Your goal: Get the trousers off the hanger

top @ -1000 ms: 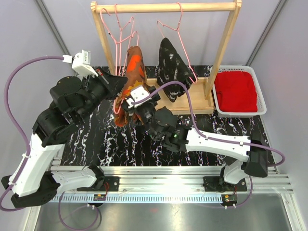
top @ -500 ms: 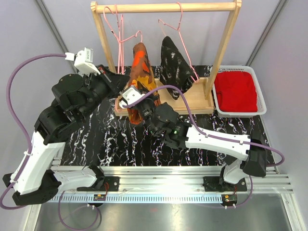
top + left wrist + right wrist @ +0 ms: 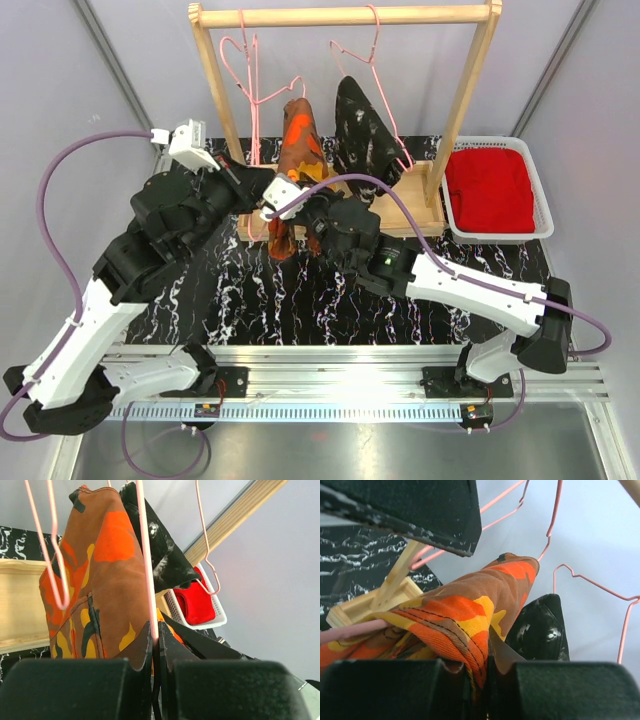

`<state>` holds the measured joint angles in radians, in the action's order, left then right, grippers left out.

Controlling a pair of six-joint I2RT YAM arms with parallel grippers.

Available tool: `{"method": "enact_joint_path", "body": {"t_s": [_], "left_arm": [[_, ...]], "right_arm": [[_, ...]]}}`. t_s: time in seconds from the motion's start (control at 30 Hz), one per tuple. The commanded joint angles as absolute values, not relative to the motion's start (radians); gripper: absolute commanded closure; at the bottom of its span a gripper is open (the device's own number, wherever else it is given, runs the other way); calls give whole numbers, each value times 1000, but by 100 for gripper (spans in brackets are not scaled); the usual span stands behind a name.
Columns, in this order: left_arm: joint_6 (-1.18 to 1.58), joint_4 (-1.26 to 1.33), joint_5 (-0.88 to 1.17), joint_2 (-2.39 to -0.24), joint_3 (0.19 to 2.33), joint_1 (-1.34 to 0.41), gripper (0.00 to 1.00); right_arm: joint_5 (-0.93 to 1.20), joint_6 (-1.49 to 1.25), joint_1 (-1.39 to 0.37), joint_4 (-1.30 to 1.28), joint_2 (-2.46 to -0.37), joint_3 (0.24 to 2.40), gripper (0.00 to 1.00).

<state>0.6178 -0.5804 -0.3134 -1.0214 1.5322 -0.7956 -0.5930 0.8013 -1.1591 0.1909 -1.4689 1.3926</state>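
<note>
The orange-red-black camouflage trousers [image 3: 298, 150] hang over a pink wire hanger [image 3: 254, 118] on the wooden rack. My right gripper [image 3: 300, 215] is shut on their lower folded edge; in the right wrist view the cloth [image 3: 470, 610] is pinched between the jaws [image 3: 487, 652]. My left gripper [image 3: 255, 190] is shut on the hanger's wire [image 3: 145, 555], which runs up from the closed jaws [image 3: 156, 627] beside the camouflage cloth [image 3: 100, 580]. The black speckled trousers [image 3: 365, 130] hang on a second hanger just to the right. The plain red trousers [image 3: 490, 190] lie in a white basket.
The wooden rack's top bar [image 3: 345, 14] and its base [image 3: 410, 210] stand at the back of the black marbled table [image 3: 240, 300]. The white basket [image 3: 497, 238] sits at the right. Another pink hanger [image 3: 375, 50] carries the black pair close by.
My right gripper has shut on the camouflage trousers. Both arms, the hanger and the trousers have shifted slightly right.
</note>
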Motion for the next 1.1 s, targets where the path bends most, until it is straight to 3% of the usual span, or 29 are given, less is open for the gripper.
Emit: {"method": "enact_joint_path", "body": {"t_s": [0.0, 0.4, 0.57, 0.73, 0.93, 1.07], "left_arm": [[546, -526, -267, -991, 1456, -810, 100], [557, -518, -262, -962, 1347, -827, 100], [529, -587, -395, -991, 1434, -830, 100], [491, -609, -420, -1000, 1496, -828, 100], [535, -569, -391, -947, 1379, -830, 100], [575, -549, -374, -908, 1272, -834, 100]], "right_arm": [[-615, 730, -1120, 289, -1373, 1558, 100], [-581, 675, -1108, 204, -1359, 1675, 100], [-479, 604, -1108, 86, -1324, 1664, 100], [-537, 643, -1109, 163, -1313, 1606, 100], [-564, 701, -1109, 180, -1351, 1719, 100], [-580, 749, -1109, 120, -1437, 1935, 100]]}}
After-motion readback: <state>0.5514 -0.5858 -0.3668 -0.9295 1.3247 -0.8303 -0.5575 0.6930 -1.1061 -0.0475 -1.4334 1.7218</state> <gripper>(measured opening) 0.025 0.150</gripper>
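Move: The trousers, orange-and-brown camouflage, still hang folded over the pink hanger, their middle some 8 cm ahead of the left hand, 5 cm to its right and 3 cm lower; an empty hanger hangs about 16 cm ahead of that hand, 3 cm left and level. From the right hand, already gripping the trousers' lower part, the held hanger's middle lies roughly 5 cm ahead, 7 cm left and 6 cm higher; the black trousers are about 13 cm ahead, 8 cm right and 3 cm lower. The trousers are carried upwards in the right hand's unbroken pinch, about 11 cm up and 4 to 5 cm to the right, while the left hand keeps hold of the hanger and sinks some 6 cm, with one small rebound. Both hands first roll slightly left side down, then finish around 10 degrees left side up. ##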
